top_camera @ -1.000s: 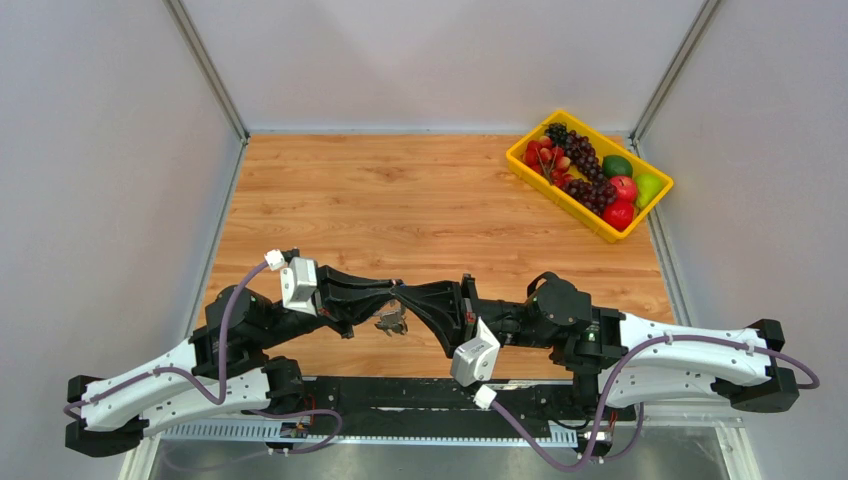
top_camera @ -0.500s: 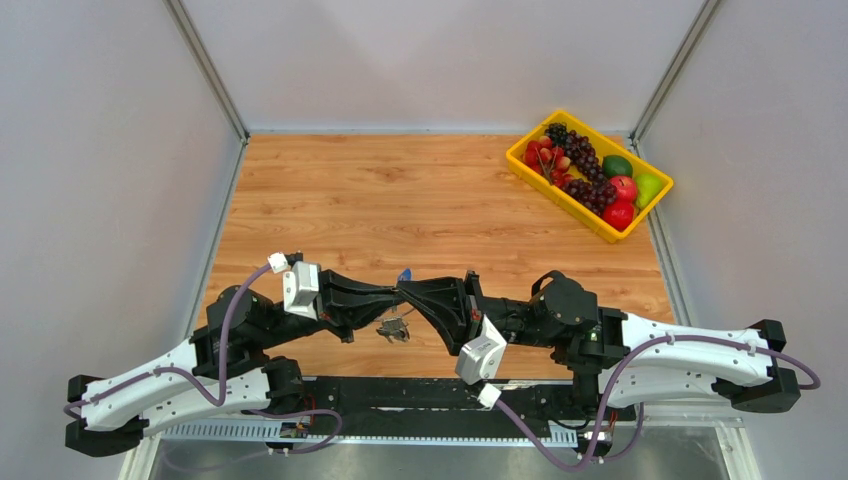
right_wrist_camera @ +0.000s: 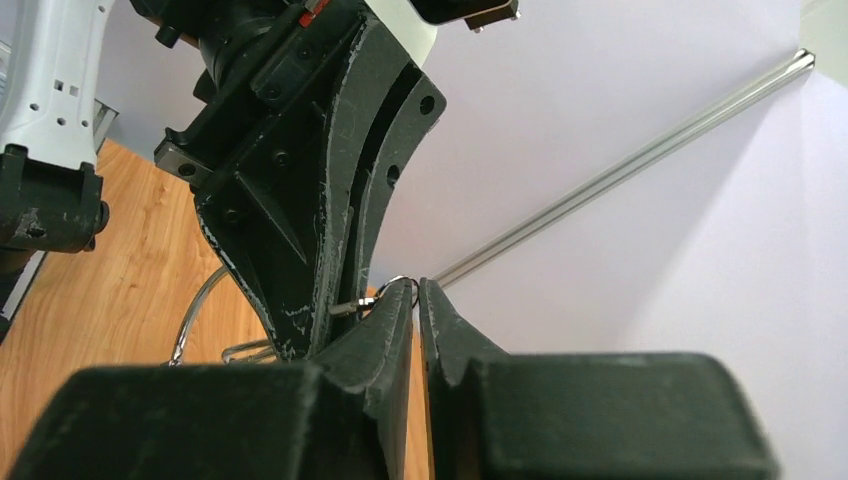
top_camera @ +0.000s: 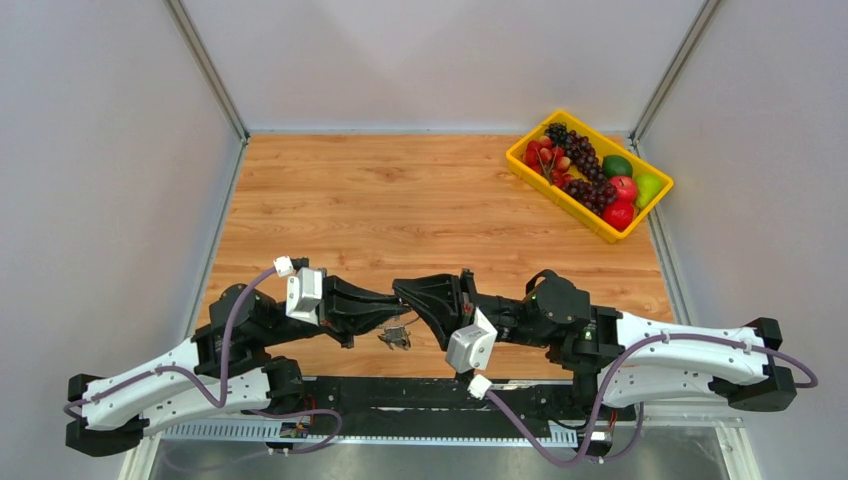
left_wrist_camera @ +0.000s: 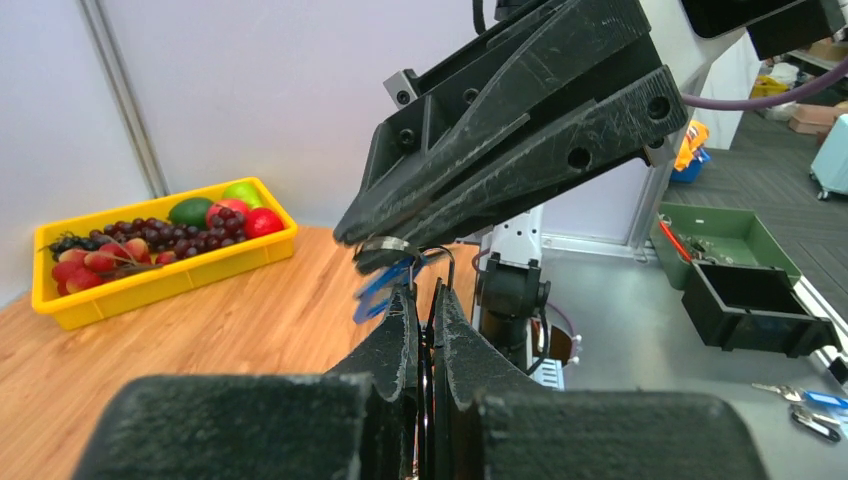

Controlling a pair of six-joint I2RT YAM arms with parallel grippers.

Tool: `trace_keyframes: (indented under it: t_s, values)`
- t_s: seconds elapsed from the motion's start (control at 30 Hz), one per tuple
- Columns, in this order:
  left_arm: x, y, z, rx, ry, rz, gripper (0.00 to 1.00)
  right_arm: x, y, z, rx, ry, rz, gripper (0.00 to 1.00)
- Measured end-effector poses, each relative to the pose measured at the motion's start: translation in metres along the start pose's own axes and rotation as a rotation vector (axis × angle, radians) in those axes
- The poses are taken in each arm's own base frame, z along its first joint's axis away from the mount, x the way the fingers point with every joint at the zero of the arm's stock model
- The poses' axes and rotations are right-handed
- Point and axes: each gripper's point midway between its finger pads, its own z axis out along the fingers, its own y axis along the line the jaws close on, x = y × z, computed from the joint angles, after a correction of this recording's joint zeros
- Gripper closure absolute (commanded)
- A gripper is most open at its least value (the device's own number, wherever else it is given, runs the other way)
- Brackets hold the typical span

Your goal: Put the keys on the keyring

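My two grippers meet tip to tip above the near middle of the wooden table. The left gripper (top_camera: pixel 392 312) (left_wrist_camera: pixel 428 290) is shut on the keyring, whose thin wire (left_wrist_camera: pixel 447 262) rises from between its fingers. The ring's silver loop (right_wrist_camera: pixel 197 312) hangs below it, and a bunch of keys (top_camera: pixel 394 338) dangles there. The right gripper (top_camera: pixel 402 290) (right_wrist_camera: pixel 417 288) stands a sliver open, with light showing along the gap. A small silver ring (right_wrist_camera: pixel 398 284) sits at its tip. A blurred blue-tagged key (left_wrist_camera: pixel 383 282) hangs just under that tip.
A yellow basket (top_camera: pixel 555 198) of fruit stands at the table's far right corner. Beyond the near edge are the arm bases, a green bin (left_wrist_camera: pixel 725 235), a black bin (left_wrist_camera: pixel 750 305) and loose keys (left_wrist_camera: pixel 805 400) on a grey bench.
The blue tag that stuck up above the tips half a second ago has dropped out of the top view. The right jaws have parted slightly. The left gripper shifted a little towards the near edge.
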Motion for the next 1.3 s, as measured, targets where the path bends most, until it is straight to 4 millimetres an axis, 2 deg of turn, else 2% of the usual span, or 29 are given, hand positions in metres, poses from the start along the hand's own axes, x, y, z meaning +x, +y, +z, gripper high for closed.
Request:
trace_keyframes:
  t_s: [0.17,0.3,0.63,0.83,1.13,1.23,1.3]
  values:
    - [-0.004,0.003,0.001,-0.010,-0.018,0.003,1.00,0.008,-0.009,0.007,0.042,0.055,0.037,0.68]
    - [-0.011,0.004,0.002,-0.014,-0.042,0.005,1.00,0.007,-0.019,0.008,0.081,0.072,0.069,0.63]
    - [-0.006,0.009,0.003,-0.038,-0.035,0.003,1.00,0.015,-0.026,-0.001,0.123,0.124,0.096,0.53]
    - [0.002,0.012,0.002,-0.055,-0.026,0.000,1.00,0.020,-0.024,-0.012,0.105,0.164,0.098,0.48]
    - [0.015,0.014,-0.005,-0.074,-0.028,-0.003,1.00,0.032,-0.008,-0.020,0.043,0.223,0.119,0.44]
    - [0.003,0.008,-0.008,-0.050,-0.080,0.003,1.00,0.045,-0.015,-0.034,0.067,0.294,0.116,0.43]
    - [-0.013,0.004,-0.012,-0.037,-0.138,0.010,1.00,0.049,-0.019,-0.042,0.078,0.319,0.121,0.41]
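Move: The keyring is in the left fingertips, its loop about 1 cm to the right of the left hand and level in height. From the right hand it lies roughly 2 cm back, 1 cm left and 1 cm below. From the left hand, the blue tag is some 2 cm right, 1 cm ahead and 1 cm lower, and the bunch of keys hangs about 3 cm back, 1 cm right and 7 cm below. The right fingers spread wide, leaving the keyring about 5 cm each forward and right; the left keeps hold. ##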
